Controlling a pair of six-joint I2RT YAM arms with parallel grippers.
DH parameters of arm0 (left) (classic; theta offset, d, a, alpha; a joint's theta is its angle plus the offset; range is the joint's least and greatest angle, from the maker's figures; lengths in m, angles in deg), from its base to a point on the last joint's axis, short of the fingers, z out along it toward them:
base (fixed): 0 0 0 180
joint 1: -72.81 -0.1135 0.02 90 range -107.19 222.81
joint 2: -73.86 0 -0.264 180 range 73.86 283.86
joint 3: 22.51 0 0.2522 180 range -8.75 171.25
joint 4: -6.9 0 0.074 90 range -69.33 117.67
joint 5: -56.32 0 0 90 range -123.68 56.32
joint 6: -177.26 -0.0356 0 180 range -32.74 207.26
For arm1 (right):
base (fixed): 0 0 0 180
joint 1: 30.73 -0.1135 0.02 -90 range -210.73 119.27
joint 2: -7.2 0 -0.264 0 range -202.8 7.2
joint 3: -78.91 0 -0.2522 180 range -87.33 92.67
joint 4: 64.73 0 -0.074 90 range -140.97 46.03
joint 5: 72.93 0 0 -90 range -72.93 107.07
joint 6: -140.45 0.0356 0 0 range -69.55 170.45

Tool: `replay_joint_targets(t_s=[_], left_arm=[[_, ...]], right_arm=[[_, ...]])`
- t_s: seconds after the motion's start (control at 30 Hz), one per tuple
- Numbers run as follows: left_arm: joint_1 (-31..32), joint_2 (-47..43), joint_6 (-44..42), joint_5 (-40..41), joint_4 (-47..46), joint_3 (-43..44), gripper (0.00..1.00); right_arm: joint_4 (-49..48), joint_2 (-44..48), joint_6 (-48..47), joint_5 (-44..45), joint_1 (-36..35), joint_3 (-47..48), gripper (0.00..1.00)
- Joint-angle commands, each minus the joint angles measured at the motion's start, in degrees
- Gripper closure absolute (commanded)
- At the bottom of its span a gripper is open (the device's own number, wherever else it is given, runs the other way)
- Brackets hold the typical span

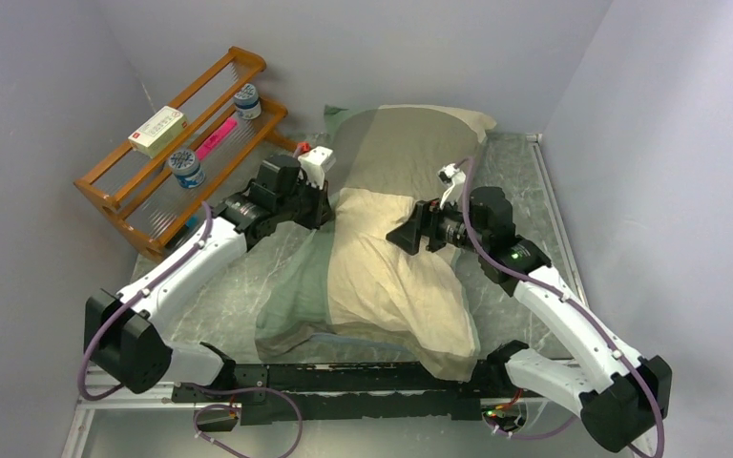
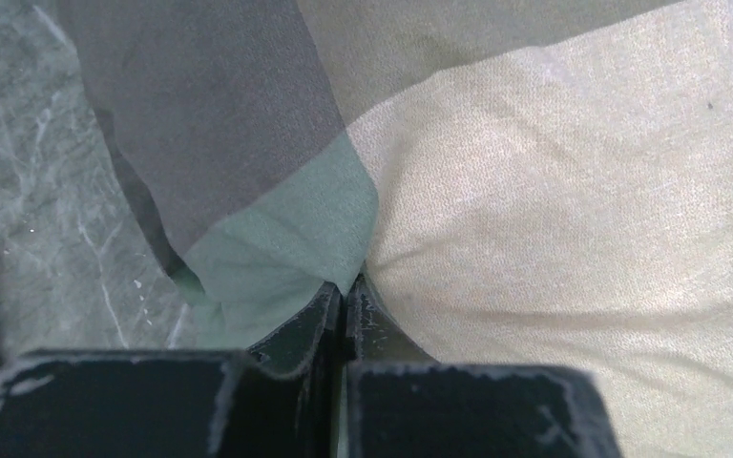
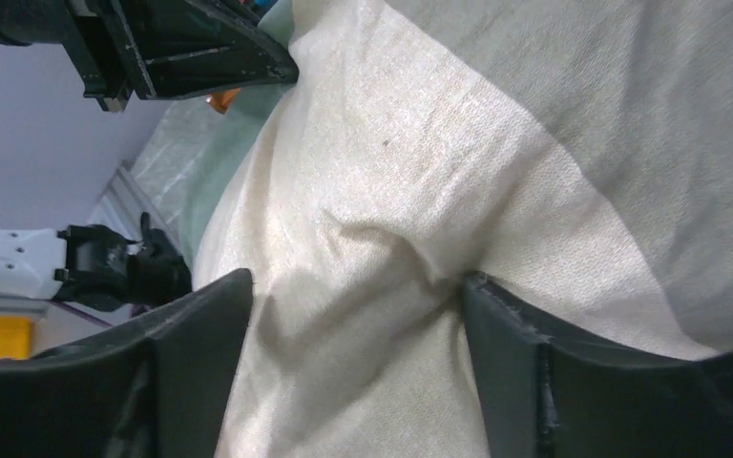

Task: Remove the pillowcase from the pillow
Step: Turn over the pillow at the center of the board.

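Note:
The pillowcase [image 1: 391, 277], in big beige and olive-green checks, lies lengthwise down the middle of the table, plump with the pillow inside; none of the pillow's white surface shows. My left gripper [image 1: 329, 207] is at the cover's left edge. In the left wrist view it [image 2: 351, 286] is shut, with the cloth [image 2: 496, 191] puckering into its tips where green meets beige. My right gripper [image 1: 403, 239] rests on top of the cover near its middle. In the right wrist view it [image 3: 358, 280] is open, its fingers [image 3: 200, 334] standing either side of a raised fold of beige cloth [image 3: 372, 191].
A wooden two-shelf rack [image 1: 105, 186] stands at the back left with a box [image 1: 157, 131], two jars [image 1: 188, 167] and a pink item [image 1: 216, 139]. Grey walls close in on three sides. Marble tabletop [image 1: 229, 296] shows left of the cover; a black rail [image 1: 344, 377] runs along the near edge.

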State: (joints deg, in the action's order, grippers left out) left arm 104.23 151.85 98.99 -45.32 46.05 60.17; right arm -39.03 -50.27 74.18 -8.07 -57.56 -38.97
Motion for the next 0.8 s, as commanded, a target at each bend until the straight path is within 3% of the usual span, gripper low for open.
replay_joint_targets(t_s=[0.0, 0.1, 0.5, 0.63, 0.77], left_arm=[[-0.88, -3.79, -4.64, 5.19, -4.6, -2.21, 0.95], [-0.83, -5.12, -5.99, 4.44, -5.48, -3.93, 0.95], [-0.83, -7.14, -8.26, 1.54, -6.16, -5.33, 0.95], [-0.84, -7.25, -8.59, 1.87, -5.69, -5.22, 0.95], [-1.3, -7.77, -8.93, 2.15, -5.35, -5.25, 0.95]], right_arm=[[3.7, 2.27, -3.67, 5.03, 0.86, 3.53, 0.09], [3.61, 2.63, -3.08, 9.71, 1.76, 3.81, 0.0], [2.01, -4.04, 0.96, 20.45, 7.11, 13.85, 0.0], [-0.94, -5.14, 5.62, 29.71, 7.14, 13.92, 0.0], [-2.5, -5.66, 1.57, 31.56, 7.64, 13.71, 0.0]])
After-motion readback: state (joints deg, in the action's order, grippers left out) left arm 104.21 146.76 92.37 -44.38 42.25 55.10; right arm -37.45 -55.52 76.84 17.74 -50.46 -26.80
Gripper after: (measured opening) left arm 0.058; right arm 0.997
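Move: The right part of the pillow's grey panel lies some 13 cm ahead of my open right hand and about 8 cm to its right, some 5 cm lower; from my left hand that spot is about 10 cm ahead and 30 cm to the right. The beige-grey seam crosses roughly 10 cm ahead of my right hand and 2 cm to its left. The green-beige fold pinched by my left hand stands about 20 cm to my right hand's left, 3 cm farther out. With my left hand I keep the green-beige fold pinched, hardly shifting it, only tipping the fingers up a few degrees. I open my right fingers the rest of the way and draw off the beige cloth, first to the right, then about 10 cm forward and 8 cm right while rising some 5 cm, swinging the hand some 30 degrees clockwise until it is over the grey panel. ##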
